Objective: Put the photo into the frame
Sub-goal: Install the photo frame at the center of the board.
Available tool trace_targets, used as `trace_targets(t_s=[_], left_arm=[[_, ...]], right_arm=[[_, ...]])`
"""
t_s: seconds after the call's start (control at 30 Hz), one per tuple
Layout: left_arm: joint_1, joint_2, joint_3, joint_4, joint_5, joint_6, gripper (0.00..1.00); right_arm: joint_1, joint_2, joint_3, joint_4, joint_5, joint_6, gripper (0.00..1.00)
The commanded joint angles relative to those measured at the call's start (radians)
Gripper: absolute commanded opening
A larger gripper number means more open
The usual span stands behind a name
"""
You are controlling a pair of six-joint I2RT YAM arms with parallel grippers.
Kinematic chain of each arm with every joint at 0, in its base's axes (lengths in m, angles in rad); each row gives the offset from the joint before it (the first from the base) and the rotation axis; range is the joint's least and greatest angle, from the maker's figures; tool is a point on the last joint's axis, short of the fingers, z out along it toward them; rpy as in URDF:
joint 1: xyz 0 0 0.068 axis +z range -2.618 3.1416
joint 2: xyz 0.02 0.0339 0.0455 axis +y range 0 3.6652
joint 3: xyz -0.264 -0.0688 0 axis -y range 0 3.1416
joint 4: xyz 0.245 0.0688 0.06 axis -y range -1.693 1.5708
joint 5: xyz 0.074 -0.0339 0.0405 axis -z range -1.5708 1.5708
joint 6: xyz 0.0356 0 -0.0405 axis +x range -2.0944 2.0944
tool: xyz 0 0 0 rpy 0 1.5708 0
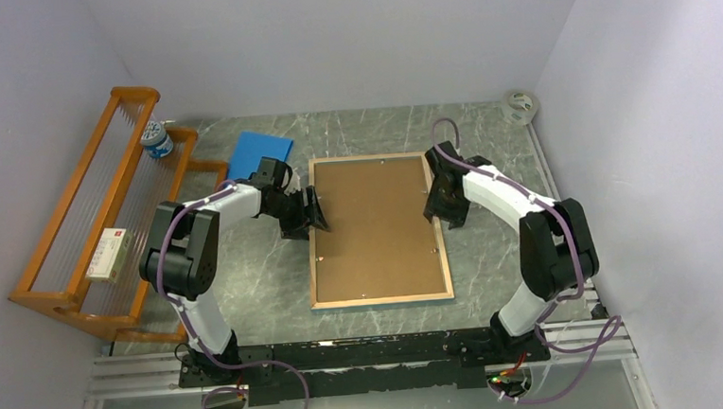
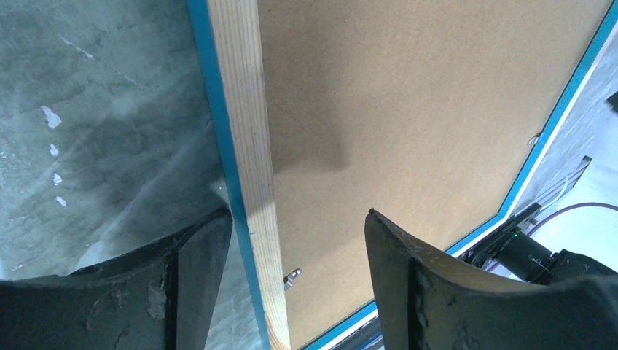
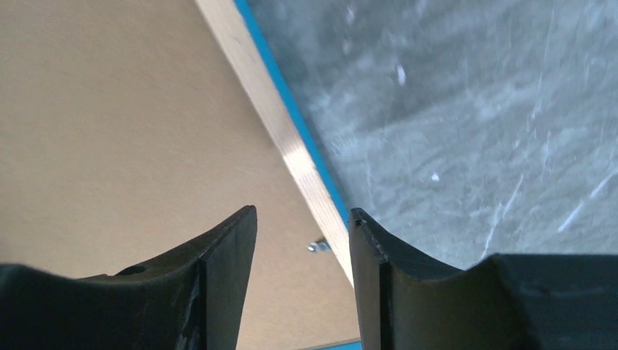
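Observation:
The frame lies face down on the table, its light wood back up and a brown backing board filling it. The photo is hidden. My left gripper is open at the frame's left rail. In the left wrist view its jaws straddle the wooden rail, with a small metal clip between them. My right gripper is open at the right rail. In the right wrist view its jaws stand apart over the board, beside the rail and a clip.
An orange wooden rack stands along the left wall, holding a white box and a blue-and-white cup. A flat blue pad lies behind the left gripper. A roll of tape sits at the back right corner.

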State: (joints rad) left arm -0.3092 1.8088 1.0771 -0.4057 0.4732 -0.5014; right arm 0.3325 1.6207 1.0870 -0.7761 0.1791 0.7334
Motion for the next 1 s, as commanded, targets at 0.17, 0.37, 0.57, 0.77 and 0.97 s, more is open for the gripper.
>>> trace_targets(t_s=[0.17,0.37,0.57,0.77,0.97], left_arm=[[0.020,-0.044,-0.002,-0.046,-0.077,-0.005,0.75],[0.039,-0.035,-0.007,-0.043,-0.050,-0.008,0.75],[0.041,-0.026,0.009,-0.053,-0.032,0.013,0.75],[0.041,-0.018,0.018,-0.067,-0.038,0.024,0.74],[0.041,-0.011,0.011,-0.060,-0.036,0.021,0.74]], right_arm=[[-0.017,0.157,0.192,0.087,0.098,-0.139,0.56],[-0.047,0.283,0.324,0.142,0.087,-0.253,0.56],[-0.057,0.393,0.429,0.137,0.002,-0.353,0.54],[-0.057,0.417,0.447,0.132,-0.023,-0.370,0.49],[-0.059,0.406,0.436,0.123,-0.029,-0.394,0.49]])
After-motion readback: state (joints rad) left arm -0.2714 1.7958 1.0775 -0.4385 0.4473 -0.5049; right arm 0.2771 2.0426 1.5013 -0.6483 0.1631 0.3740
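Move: The upper clip on the photo frame's right side lies about 13 cm ahead of the right hand, 2 cm to its left and 4 cm lower. The lower right clip is about 4 cm behind the hand, 1 cm left, at similar height. Beyond the aimed-at clip, the frame's far right corner is some 12 cm farther out and 1 cm right of it. From the left hand, the upper clip lies roughly 10 cm ahead, 24 cm right, 3 cm below. Forward along the frame's right edge the right hand sweeps about 13 cm, rising slightly at first and then sinking to end some 2.5 cm lower, turning about 15 degrees counter-clockwise; its half-open fingers stop astride the edge, the left one close beside the upper clip. Meanwhile the left hand eases under 2 cm left, its outer finger drawing away from the frame's outer side. ##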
